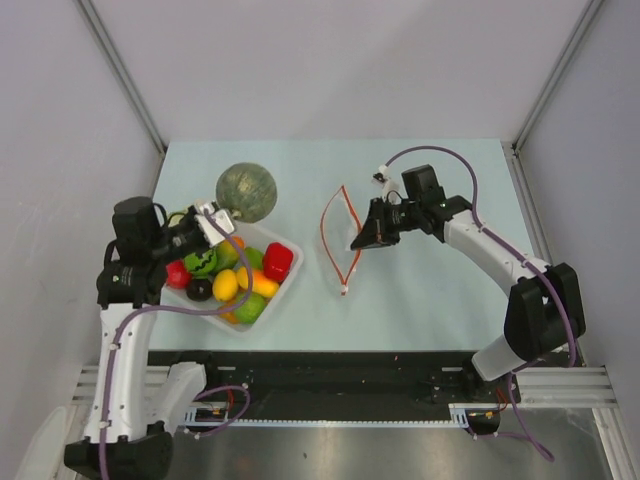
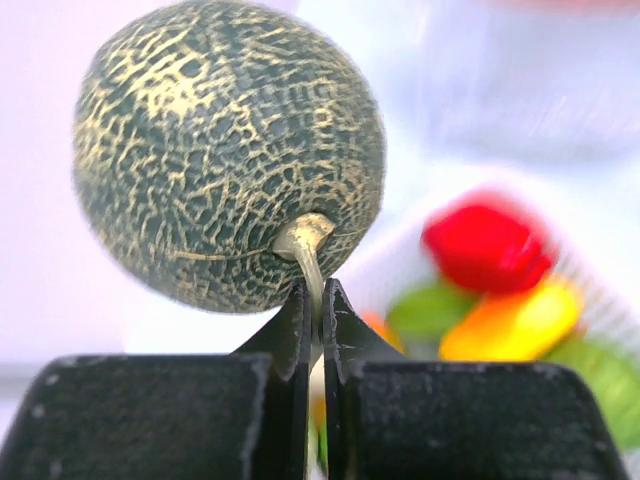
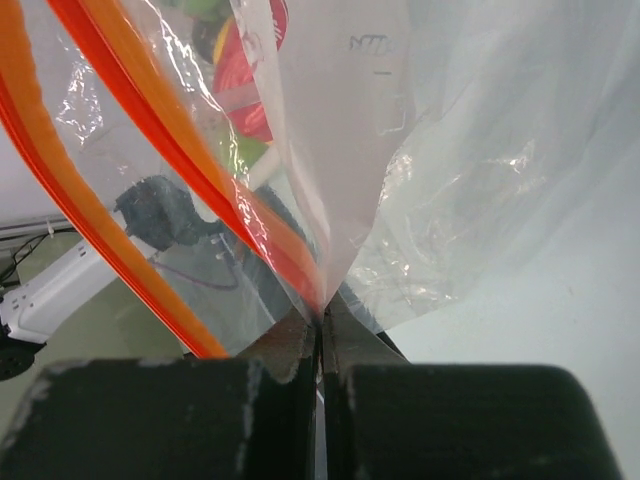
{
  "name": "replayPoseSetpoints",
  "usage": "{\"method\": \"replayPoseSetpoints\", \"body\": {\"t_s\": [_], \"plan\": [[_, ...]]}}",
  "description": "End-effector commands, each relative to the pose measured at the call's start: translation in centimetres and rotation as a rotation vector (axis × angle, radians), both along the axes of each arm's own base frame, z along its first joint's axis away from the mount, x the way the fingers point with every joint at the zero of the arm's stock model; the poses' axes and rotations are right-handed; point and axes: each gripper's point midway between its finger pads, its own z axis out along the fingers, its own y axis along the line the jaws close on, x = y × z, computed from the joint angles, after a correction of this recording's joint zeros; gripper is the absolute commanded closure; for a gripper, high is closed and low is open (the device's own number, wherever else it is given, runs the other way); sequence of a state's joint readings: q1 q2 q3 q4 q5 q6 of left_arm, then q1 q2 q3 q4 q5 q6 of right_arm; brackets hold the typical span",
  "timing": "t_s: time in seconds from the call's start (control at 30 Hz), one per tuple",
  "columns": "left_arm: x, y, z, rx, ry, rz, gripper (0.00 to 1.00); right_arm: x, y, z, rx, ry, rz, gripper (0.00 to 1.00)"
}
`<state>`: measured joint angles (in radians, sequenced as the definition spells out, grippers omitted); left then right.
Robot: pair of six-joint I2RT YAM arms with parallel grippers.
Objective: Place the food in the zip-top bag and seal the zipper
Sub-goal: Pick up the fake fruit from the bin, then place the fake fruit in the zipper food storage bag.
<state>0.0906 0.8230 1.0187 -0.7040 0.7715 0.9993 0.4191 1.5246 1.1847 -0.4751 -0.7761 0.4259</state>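
Note:
The large mottled grey-green ball [image 1: 246, 192] of the food is held up over the tray's back edge, and fills the upper left of the left wrist view [image 2: 225, 150]. My left gripper [image 1: 230, 221] [image 2: 315, 300] is shut on its pale stem [image 2: 305, 245]; the ball does not rest on the table. To the right, the clear zip-top bag [image 1: 342, 236] [image 3: 450, 180] stands with its mouth spread. Its orange-red zipper [image 1: 324, 232] [image 3: 215, 190] forms a loop ending in a white piece [image 1: 344, 291]. My right gripper [image 1: 359, 240] [image 3: 322, 315] is shut on the bag's edge by the zipper.
A clear rectangular tray [image 1: 291, 282] at the front left holds a red pepper [image 1: 277, 260], a yellow lemon [image 1: 226, 285], a bright green fruit [image 1: 250, 307] and other toy produce. A small white camera sits on the right arm's wrist. Grey walls close in the table.

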Motion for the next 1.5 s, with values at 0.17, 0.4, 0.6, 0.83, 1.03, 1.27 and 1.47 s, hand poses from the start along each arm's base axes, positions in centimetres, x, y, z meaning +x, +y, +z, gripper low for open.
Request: {"method": "replayPoseSetpoints", "body": {"t_s": [0.17, 0.4, 0.6, 0.83, 1.03, 1.27, 1.47], "plan": [[-5.0, -12.5, 9.7, -0.3, 0.137, -0.304, 1.0, 0.8, 2.4, 1.5, 0.026, -0.033, 0.05, 1.0], [-5.5, -17.9, 6.9, -0.332, 0.484, -0.383, 1.0, 0.6, 2.6, 1.6, 0.025, -0.031, 0.057, 1.0], [-4.6, -19.8, 4.2, -0.365, 0.653, -0.374, 1.0, 0.4, 2.5, 1.6, 0.028, -0.037, 0.062, 1.0], [-4.0, -18.0, 0.4, -0.299, 0.723, -0.204, 1.0, 0.5, 1.7, 1.8, 0.043, -0.025, 0.036, 1.0], [-3.2, -16.0, -3.7, -0.157, 0.822, -0.033, 1.0, 0.4, 1.6, 2.2, 0.063, -0.027, 0.044, 1.0], [-0.3, -12.7, -6.4, 0.045, 0.848, 0.237, 1.0, 0.4, 1.2, 2.2, 0.059, -0.052, 0.04, 1.0], [-0.6, -16.0, -6.1, 0.081, 0.925, 0.158, 0.99, -0.1, 2.3, 2.6, 0.103, -0.06, 0.083, 1.0]]}}
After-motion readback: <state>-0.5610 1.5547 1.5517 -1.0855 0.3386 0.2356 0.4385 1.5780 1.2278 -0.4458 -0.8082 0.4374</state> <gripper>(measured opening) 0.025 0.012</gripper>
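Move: I hold the melon by its stem with my left hand, its middle some 5 cm ahead and 5 cm right of my fingertips. The zip-top bag's open mouth is about 23 cm right of that hand, level with it fore and aft, and roughly 11 cm lower. Down in the bin, the red pepper lies 8 cm right, straight below otherwise, and about 23 cm down. From my right hand, which pinches the bag's rim, the melon is some 21 cm left, 4 cm ahead and 8 cm up. I lift the melon about 9 cm with my left hand while swinging it right, and slightly back, towards the bag. Then I sink some 17 cm, easing a little left and forward and tipping my fingers down about 50 degrees to bring it into the mouth, stem still pinched. My right hand shifts a couple of centimetres left early on, keeping its pinch on the rim. ##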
